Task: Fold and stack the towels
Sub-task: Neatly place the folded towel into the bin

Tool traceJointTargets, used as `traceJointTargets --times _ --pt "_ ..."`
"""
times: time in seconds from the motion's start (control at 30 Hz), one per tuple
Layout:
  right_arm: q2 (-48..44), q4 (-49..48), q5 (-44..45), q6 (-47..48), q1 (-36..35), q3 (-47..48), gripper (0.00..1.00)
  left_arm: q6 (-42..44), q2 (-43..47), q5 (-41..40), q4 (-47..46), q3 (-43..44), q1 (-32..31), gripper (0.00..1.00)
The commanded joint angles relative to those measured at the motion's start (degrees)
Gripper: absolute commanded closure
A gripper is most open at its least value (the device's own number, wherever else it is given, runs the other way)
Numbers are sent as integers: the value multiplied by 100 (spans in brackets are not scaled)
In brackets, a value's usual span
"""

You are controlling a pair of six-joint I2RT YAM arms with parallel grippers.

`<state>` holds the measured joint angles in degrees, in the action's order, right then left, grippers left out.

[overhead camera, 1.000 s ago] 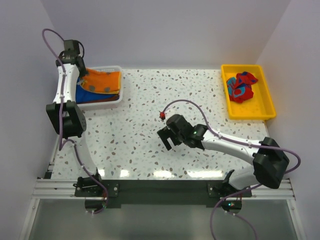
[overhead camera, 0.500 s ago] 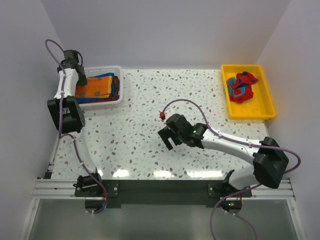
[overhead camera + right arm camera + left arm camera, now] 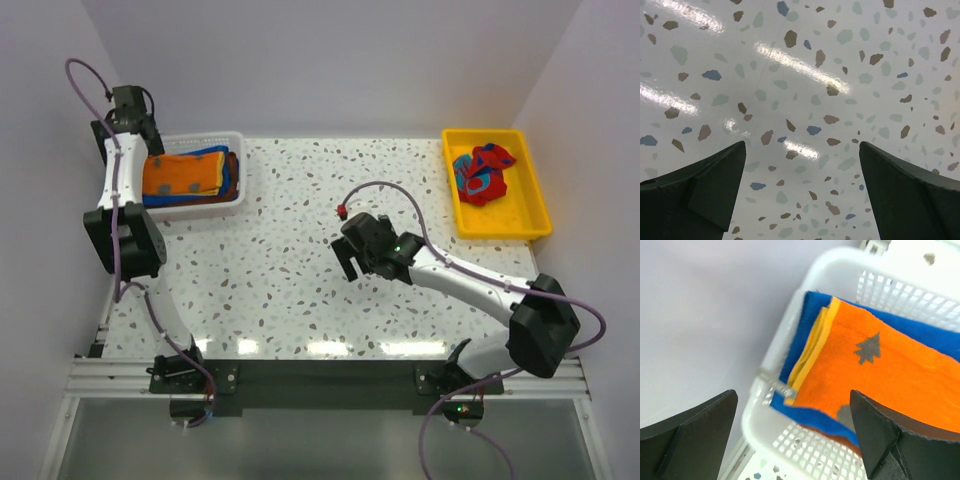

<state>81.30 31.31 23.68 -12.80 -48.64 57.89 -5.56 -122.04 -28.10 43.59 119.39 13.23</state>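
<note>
A folded stack of towels lies in the white basket [image 3: 200,206] at the back left. An orange towel with grey spots [image 3: 182,173] is on top, with blue [image 3: 226,158] and rust-brown [image 3: 234,172] layers under it. My left gripper [image 3: 140,130] hangs open over the basket's left end, holding nothing. In the left wrist view the orange towel [image 3: 890,365] lies flat on the blue one [image 3: 810,315], below the open gripper [image 3: 793,392]. A crumpled red towel with blue patches [image 3: 484,172] sits in the yellow tray [image 3: 500,232]. My right gripper [image 3: 350,265] is open over bare table [image 3: 802,145].
The basket's lattice wall [image 3: 810,450] stands close under the left fingers, and the side wall of the cell is just to their left. The speckled table [image 3: 280,200] stretches between basket and tray. A cable with a red tip [image 3: 342,211] loops above the right wrist.
My left gripper opened and let go of the orange towel, which settled flat on the stack. It then drew back and up to the left. My right arm shifted slightly right.
</note>
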Motion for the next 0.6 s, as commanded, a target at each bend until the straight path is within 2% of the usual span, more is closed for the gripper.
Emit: traceJointTargets --times 0.0,0.17,0.27,0.3,0.37,0.43,0.57 --pt "-342 244 374 -162 258 223 1 -252 979 -13 -430 -337 47 1" --pt "-579 183 137 -293 680 91 2 -542 1613 1444 -905 -1523 -136 10" --pt "-703 77 -30 -302 812 -14 2 -718 1587 1859 -1089 -1909 -391 28" --pt "-712 42 -56 -302 830 -40 2 -753 1552 1904 -1177 -1963 -514 37" --pt "-712 7 -136 -294 891 -76 2 -876 1394 2201 -1248 -2086 -576 45" --pt "-729 -55 -180 -294 918 -137 2 -1025 1245 2500 -1379 -2183 -646 48" --pt "-729 -230 -311 -285 971 -322 2 -1157 1025 2485 -1766 -2403 -875 49"
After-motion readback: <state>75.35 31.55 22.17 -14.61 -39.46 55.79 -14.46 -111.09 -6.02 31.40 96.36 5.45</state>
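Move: The folded orange towel already lies let go on the stack: its middle is about 9 cm to the right of the open left hand, some 3 cm ahead and 11 cm below. The blue towel sticks out from under it, centred about 10 cm right, 3 cm ahead and 13 cm down; the white bin's middle is some 9 cm right, 3 cm ahead and 14 cm down. From the empty right hand the orange towel lies roughly 42 cm left and 26 cm ahead, slightly lower. The empty left hand first lifts about 6 cm while easing back a little, then swings some 14 cm to the right across the bin and comes down about 10 cm from that peak, towards the orange towel's right-hand part, the wrist turning clockwise and its left side dipping (nearly 30 degrees in all) as the fingers narrow from wide open to about half. They end above the towel's near right part with no touch to be seen, while the empty, open right hand shifts about 5 cm to its right and slightly forward over bare table. ##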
